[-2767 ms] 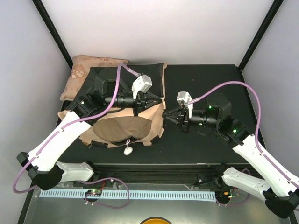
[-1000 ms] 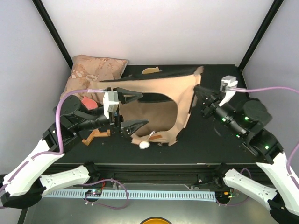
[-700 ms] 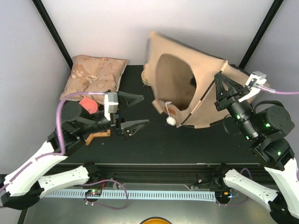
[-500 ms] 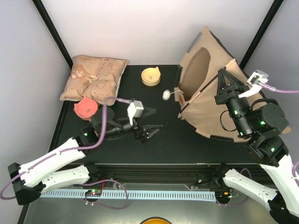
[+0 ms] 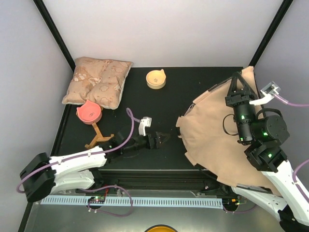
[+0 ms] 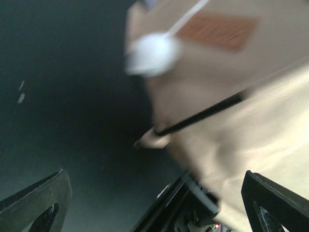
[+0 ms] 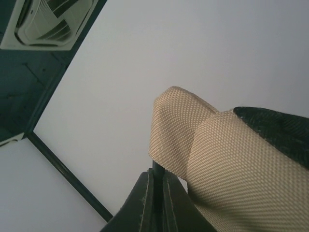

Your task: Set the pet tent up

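Observation:
The pet tent point(image 5: 212, 130) is a heap of tan canvas on the right of the table, draped over my right arm. My right gripper point(image 5: 237, 78) points up and away at its far edge. In the right wrist view that gripper point(image 7: 155, 180) is shut on a thin black pole point(image 7: 157, 167) that runs into a tan fabric sleeve point(image 7: 178, 125). My left gripper point(image 5: 163, 139) lies low over the table, open, just left of the tent's near edge. The left wrist view shows the white ball point(image 6: 152, 53), the brown label patch point(image 6: 217, 31) and a black pole point(image 6: 203, 116), with both fingers point(image 6: 36, 203) wide apart.
A beige patterned pillow point(image 5: 99, 82) lies at the back left. A yellow bowl point(image 5: 156, 79) sits at the back middle, and a pink bowl point(image 5: 89, 112) with a brown wooden stand point(image 5: 99, 139) sits at the left. Black frame posts rise at the back corners.
My right gripper swung the tent up off the left side and across to the right, where it now lies collapsed. My left arm dropped low and reached right, now open.

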Robot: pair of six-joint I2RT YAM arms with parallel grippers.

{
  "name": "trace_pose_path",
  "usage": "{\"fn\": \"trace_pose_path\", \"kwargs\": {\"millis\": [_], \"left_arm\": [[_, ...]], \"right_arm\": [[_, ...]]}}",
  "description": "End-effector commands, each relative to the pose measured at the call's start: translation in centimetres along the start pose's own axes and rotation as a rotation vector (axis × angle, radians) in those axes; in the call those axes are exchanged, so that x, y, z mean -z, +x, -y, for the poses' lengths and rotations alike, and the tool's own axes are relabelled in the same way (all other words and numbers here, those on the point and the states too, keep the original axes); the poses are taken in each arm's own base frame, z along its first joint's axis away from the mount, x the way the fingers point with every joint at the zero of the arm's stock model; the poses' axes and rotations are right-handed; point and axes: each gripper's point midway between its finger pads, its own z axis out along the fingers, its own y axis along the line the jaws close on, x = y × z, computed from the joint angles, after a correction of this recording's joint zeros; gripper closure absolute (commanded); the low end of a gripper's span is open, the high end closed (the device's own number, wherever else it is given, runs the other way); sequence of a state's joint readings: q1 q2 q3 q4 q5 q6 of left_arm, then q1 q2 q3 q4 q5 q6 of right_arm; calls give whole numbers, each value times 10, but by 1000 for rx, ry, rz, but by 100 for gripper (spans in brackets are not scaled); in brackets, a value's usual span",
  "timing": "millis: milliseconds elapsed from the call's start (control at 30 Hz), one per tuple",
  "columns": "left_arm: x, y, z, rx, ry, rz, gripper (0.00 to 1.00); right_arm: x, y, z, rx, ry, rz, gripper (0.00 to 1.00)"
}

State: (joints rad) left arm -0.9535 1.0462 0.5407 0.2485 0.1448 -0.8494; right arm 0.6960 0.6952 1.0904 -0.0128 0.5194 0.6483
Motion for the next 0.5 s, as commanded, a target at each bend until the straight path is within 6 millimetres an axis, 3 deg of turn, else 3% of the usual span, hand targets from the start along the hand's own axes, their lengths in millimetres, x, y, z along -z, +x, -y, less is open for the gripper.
{"fn": "trace_pose_path", "kwargs": {"millis": [0, 100, 333, 467], "left_arm": [[-7, 14, -14, 375, 105, 6, 1], [-9, 23, -14, 400, 137, -24, 5], [-27, 24, 11, 336, 202, -105, 20], [-44, 30, 31, 405, 295, -145, 39]], "right_arm": [[4, -27, -8, -114, -33, 112, 99], [4, -25, -6, -122, -27, 106, 99], [3, -23, -3, -119, -18, 111, 99], [2, -22, -3, -118, -13, 112, 99]]}}
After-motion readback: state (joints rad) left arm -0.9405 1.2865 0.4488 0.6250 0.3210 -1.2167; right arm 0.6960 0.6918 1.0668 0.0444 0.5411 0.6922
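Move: The left gripper, wide open and pointing to the robot's right, has the tent's hanging lower corner with the black rod about 10 cm to its right, 3 cm ahead and 5 cm lower. The white pompom hangs some 9 cm ahead, 8 cm right and about 5 cm lower. From the right gripper, already pinching the tent up high, that corner lies roughly 12 cm left, 3 cm back and 35 cm below. Drop the left gripper about 9 cm beside the hanging tent, rolling it some 20 degrees about its own fingers, then bring it back up about 5 cm while easing it right, towards the rodded corner. Start closing the fingers by roughly a third, with the gap still wide. Keep the right gripper almost still, holding the tent aloft. ##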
